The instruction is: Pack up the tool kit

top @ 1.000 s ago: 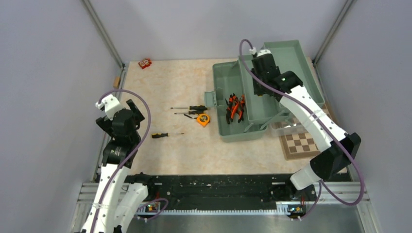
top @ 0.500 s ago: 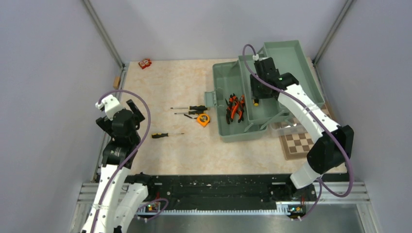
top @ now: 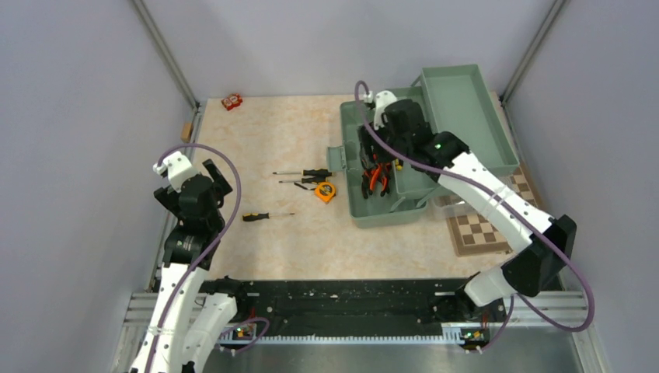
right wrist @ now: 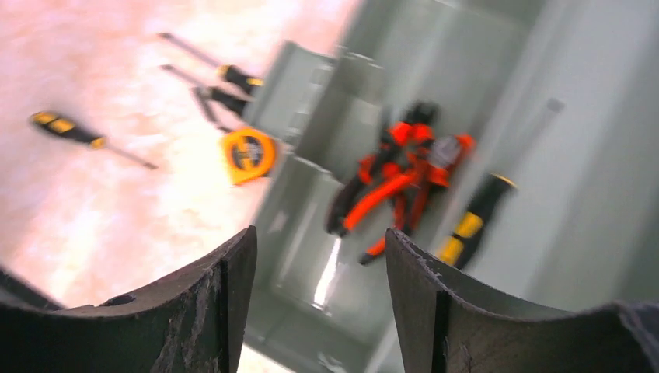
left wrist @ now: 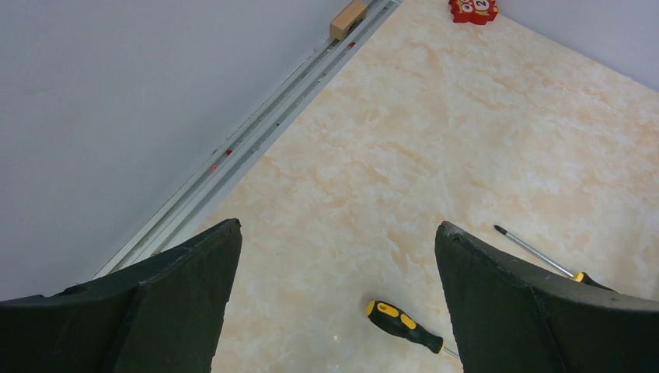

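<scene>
The sage-green toolbox point(top: 388, 211) stands open at the right of the table, its two trays folded out in steps to the right. Orange-black pliers point(top: 378, 177) point(right wrist: 396, 183) lie inside the box. A yellow-black screwdriver point(right wrist: 472, 220) rests just right of them. My right gripper point(top: 371, 154) point(right wrist: 319, 231) hovers open and empty over the pliers. On the table left of the box lie the orange tape measure point(top: 326, 191) point(right wrist: 247, 154) and three screwdrivers point(top: 307, 173) point(top: 299, 184) point(top: 264, 216). My left gripper point(top: 210, 177) point(left wrist: 338, 226) is wide open above the table's left edge.
A brown-and-cream chessboard point(top: 486, 229) and a clear container point(top: 458, 203) sit right of the toolbox. A small red item point(top: 231, 101) point(left wrist: 474, 8) lies at the far left corner, with a wooden block point(top: 186, 130) point(left wrist: 347, 15) on the left rail.
My right gripper swung left from above a tray to above the pliers and opened wider. A screwdriver it carried now lies beside the pliers. The left arm has not moved.
</scene>
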Motion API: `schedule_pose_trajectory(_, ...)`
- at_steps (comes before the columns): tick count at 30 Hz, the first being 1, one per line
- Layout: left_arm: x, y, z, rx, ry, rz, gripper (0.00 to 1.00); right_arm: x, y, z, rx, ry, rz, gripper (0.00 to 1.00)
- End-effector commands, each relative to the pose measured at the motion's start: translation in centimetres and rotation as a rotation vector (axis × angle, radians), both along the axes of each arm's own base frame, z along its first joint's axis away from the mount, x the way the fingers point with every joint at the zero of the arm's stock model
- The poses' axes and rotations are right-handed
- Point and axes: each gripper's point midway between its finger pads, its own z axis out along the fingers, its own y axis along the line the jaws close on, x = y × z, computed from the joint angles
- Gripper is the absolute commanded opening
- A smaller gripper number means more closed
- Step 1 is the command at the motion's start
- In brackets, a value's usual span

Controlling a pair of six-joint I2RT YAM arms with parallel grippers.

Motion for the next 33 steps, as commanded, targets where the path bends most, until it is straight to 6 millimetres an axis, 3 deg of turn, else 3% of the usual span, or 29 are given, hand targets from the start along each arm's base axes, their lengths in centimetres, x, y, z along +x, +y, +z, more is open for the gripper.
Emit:
schedule_pose_trajectory(1,0.3,0.2,0.7,-0.01,-0.044,0.018,0.99,-2.0,6.8,1.9,0.123,-0.083,0.275,0.61)
schedule_pose_trajectory(6,0.1,0.6,0.7,-0.005,-0.046,0.043,0.99,-3.9,13.0,-1.2,0.11,-0.039,0.484,0.61)
schedule_pose_trajectory(11,-0.9,2.2,0.8,0.004,-0.052,0.147,0.99,-5.9,19.3,-6.3,0.053,0.01,0.678,0.61)
schedule_pose_trajectory(17,-2.5,4.5,1.2,-0.013,-0.091,0.283,0.99,-6.6,24.9,-12.3,0.029,0.019,0.781,0.61)
schedule_pose_trajectory(22,-2.7,4.7,1.3,-0.018,-0.1,0.289,0.99,-6.3,27.8,-16.5,0.013,-0.022,0.8,0.61)
schedule_pose_trajectory(33,-2.4,4.5,1.3,-0.022,-0.101,0.271,0.99,-6.3,32.4,-21.0,0.028,-0.098,0.911,0.6)
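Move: The single screwdriver lies about 31 cm to the right hand's left, 7 cm back towards the base and 25 cm below. The tape measure is roughly 15 cm left and level in reach; the upper screwdriver some 22 cm left and 7 cm ahead, and the lower screwdriver 21 cm left and 4 cm ahead. The pliers in the box are 5 cm ahead. From the left hand, the single screwdriver is about 12 cm right, 3 cm ahead and 24 cm below. Sweeping fast to its left, some 28 cm, the right hand leaves the open box, nearly level at first and then plunging about 23 cm and drawing back a little towards the single screwdriver. The wrist turns nearly 50 degrees counter-clockwise, and the half-open fingers arrive low on either side of the shaft without closing. The left hand backs off about 5 cm to its left and rear, turning slightly counter-clockwise. ##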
